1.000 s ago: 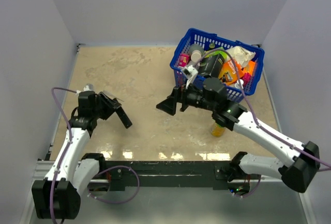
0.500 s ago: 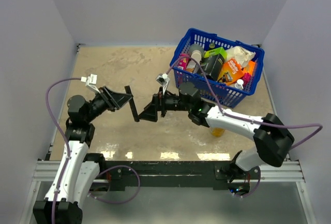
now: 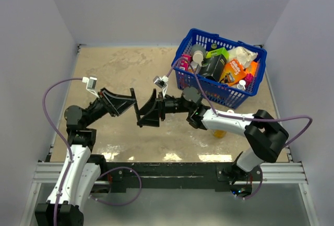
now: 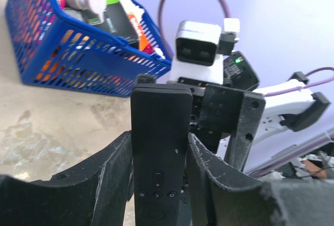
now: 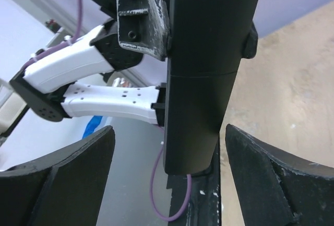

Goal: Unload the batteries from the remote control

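Note:
The remote control [image 3: 136, 109], a slim black bar, is held level above the table's middle with my left gripper [image 3: 130, 102] shut on it. The left wrist view shows its button face [image 4: 159, 132] pinched between both fingers [image 4: 112, 174]. My right gripper [image 3: 148, 110] faces it from the right, open, with its jaws on either side of the remote's free end. In the right wrist view the remote's plain back [image 5: 206, 69] hangs between the right gripper's [image 5: 169, 132] pads, with a gap on each side. The batteries are hidden.
A blue basket [image 3: 182, 49] full of packets and bottles stands at the back right, also seen in the left wrist view as the basket [image 4: 78, 69]. A yellow bottle [image 3: 219, 131] lies under the right forearm. White walls close in the beige table [image 3: 120, 69].
The left arm swung the remote from the table's left toward the middle. The right gripper moved left from the basket to straddle the remote's end, its jaws narrowing slightly.

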Robot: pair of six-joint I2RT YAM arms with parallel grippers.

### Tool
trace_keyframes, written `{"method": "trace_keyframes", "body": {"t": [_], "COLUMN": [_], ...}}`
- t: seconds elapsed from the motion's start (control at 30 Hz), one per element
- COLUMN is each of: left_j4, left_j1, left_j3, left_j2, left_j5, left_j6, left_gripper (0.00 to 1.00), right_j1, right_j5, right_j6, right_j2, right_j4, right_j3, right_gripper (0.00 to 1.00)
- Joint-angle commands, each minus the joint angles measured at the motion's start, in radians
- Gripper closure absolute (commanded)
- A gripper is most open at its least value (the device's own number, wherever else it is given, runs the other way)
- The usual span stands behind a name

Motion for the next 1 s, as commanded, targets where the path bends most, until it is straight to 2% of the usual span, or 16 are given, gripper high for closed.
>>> {"method": "trace_keyframes", "body": {"t": [0.0, 0.07, 0.23, 0.33, 0.37, 0.43, 0.47, 0.5, 0.57, 0.63, 0.67, 0.77, 0.8, 0.87, 0.9, 0.97], "left_j4": [0.262, 0.352, 0.441, 0.495, 0.501, 0.501, 0.498, 0.457, 0.374, 0.218, 0.166, -0.116, -0.275, -0.443, -0.611, -0.738], "left_j1": [0.005, 0.005, 0.006, 0.005, 0.005, 0.005, 0.005, 0.005, 0.005, 0.005, 0.005, 0.005, 0.005, 0.005, 0.005, 0.005], "left_j3": [-0.019, -0.032, -0.043, -0.054, -0.054, -0.054, -0.052, -0.048, -0.025, -0.003, 0.018, 0.078, 0.098, 0.176, 0.205, 0.288], "left_j2": [0.007, 0.009, 0.013, 0.03, 0.033, 0.041, 0.041, 0.041, 0.04, 0.038, 0.035, 0.014, 0.012, 0.038, 0.055, 0.118], "left_j5": [0.067, 0.076, 0.082, 0.081, 0.082, 0.09, 0.093, 0.091, 0.088, 0.097, 0.099, 0.076, 0.035, -0.014, -0.081, -0.146], "left_j6": [-0.141, -0.193, -0.239, -0.276, -0.29, -0.287, -0.279, -0.267, -0.191, -0.076, -0.033, 0.168, 0.223, 0.401, 0.455, 0.586], "left_gripper": [0.83, 0.83, 0.81, 0.8, 0.78, 0.69, 0.56, 0.51, 0.4, 0.34, 0.27, 0.13, 0.12, 0.11, 0.11, 0.13], "right_j1": [0.023, 0.032, 0.039, 0.039, 0.039, 0.039, 0.039, 0.039, 0.039, 0.037, 0.037, 0.037, 0.037, 0.037, 0.037, 0.037], "right_j5": [-0.057, -0.056, -0.046, -0.04, -0.037, -0.007, 0.012, 0.041, 0.169, 0.312, 0.334, 0.351, 0.369, 0.414, 0.435, 0.481], "right_j6": [0.077, 0.073, 0.086, 0.096, 0.087, 0.051, -0.004, -0.036, -0.135, -0.179, -0.22, -0.291, -0.302, -0.325, -0.334, -0.352], "right_j2": [0.033, 0.036, 0.045, 0.042, 0.038, 0.009, -0.002, -0.016, -0.06, -0.091, -0.096, -0.117, -0.123, -0.145, -0.15, -0.148], "right_j4": [0.179, 0.186, 0.196, 0.2, 0.184, 0.132, 0.036, -0.031, -0.257, -0.403, -0.518, -0.649, -0.672, -0.738, -0.767, -0.864], "right_j3": [0.004, 0.004, 0.02, 0.02, 0.018, 0.014, 0.014, 0.02, 0.027, 0.044, 0.052, 0.063, 0.052, 0.037, 0.028, 0.027], "right_gripper": [0.12, 0.14, 0.24, 0.53, 0.67, 0.74, 0.8, 0.87, 0.89, 0.9, 0.9, 0.91, 0.91, 0.91, 0.91, 0.91]}}
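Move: The left hand still holds the upright remote control near its middle, about 1 cm above its centre; the open right gripper waits some 4 cm below, 3 cm right and 1 cm back of the left hand. From the right hand, the remote's middle lies roughly 3 cm left, 3 cm up and 1 cm ahead. The blue basket is about 30 cm ahead, 34 cm right and 18 cm lower; the green-capped bottle is around 36 cm right, 2 cm ahead and 18 cm lower. Drawing back and up about 3 cm each, the left hand holds the remote while the right eases back some 2 cm and closes, pinching its lower end. The left then opens and comes free, going forward and down about 4 cm each; the right carries the remote down some 9 cm, forward and to the right, fingers tipping down nearly 30 degrees and swinging clockwise. ##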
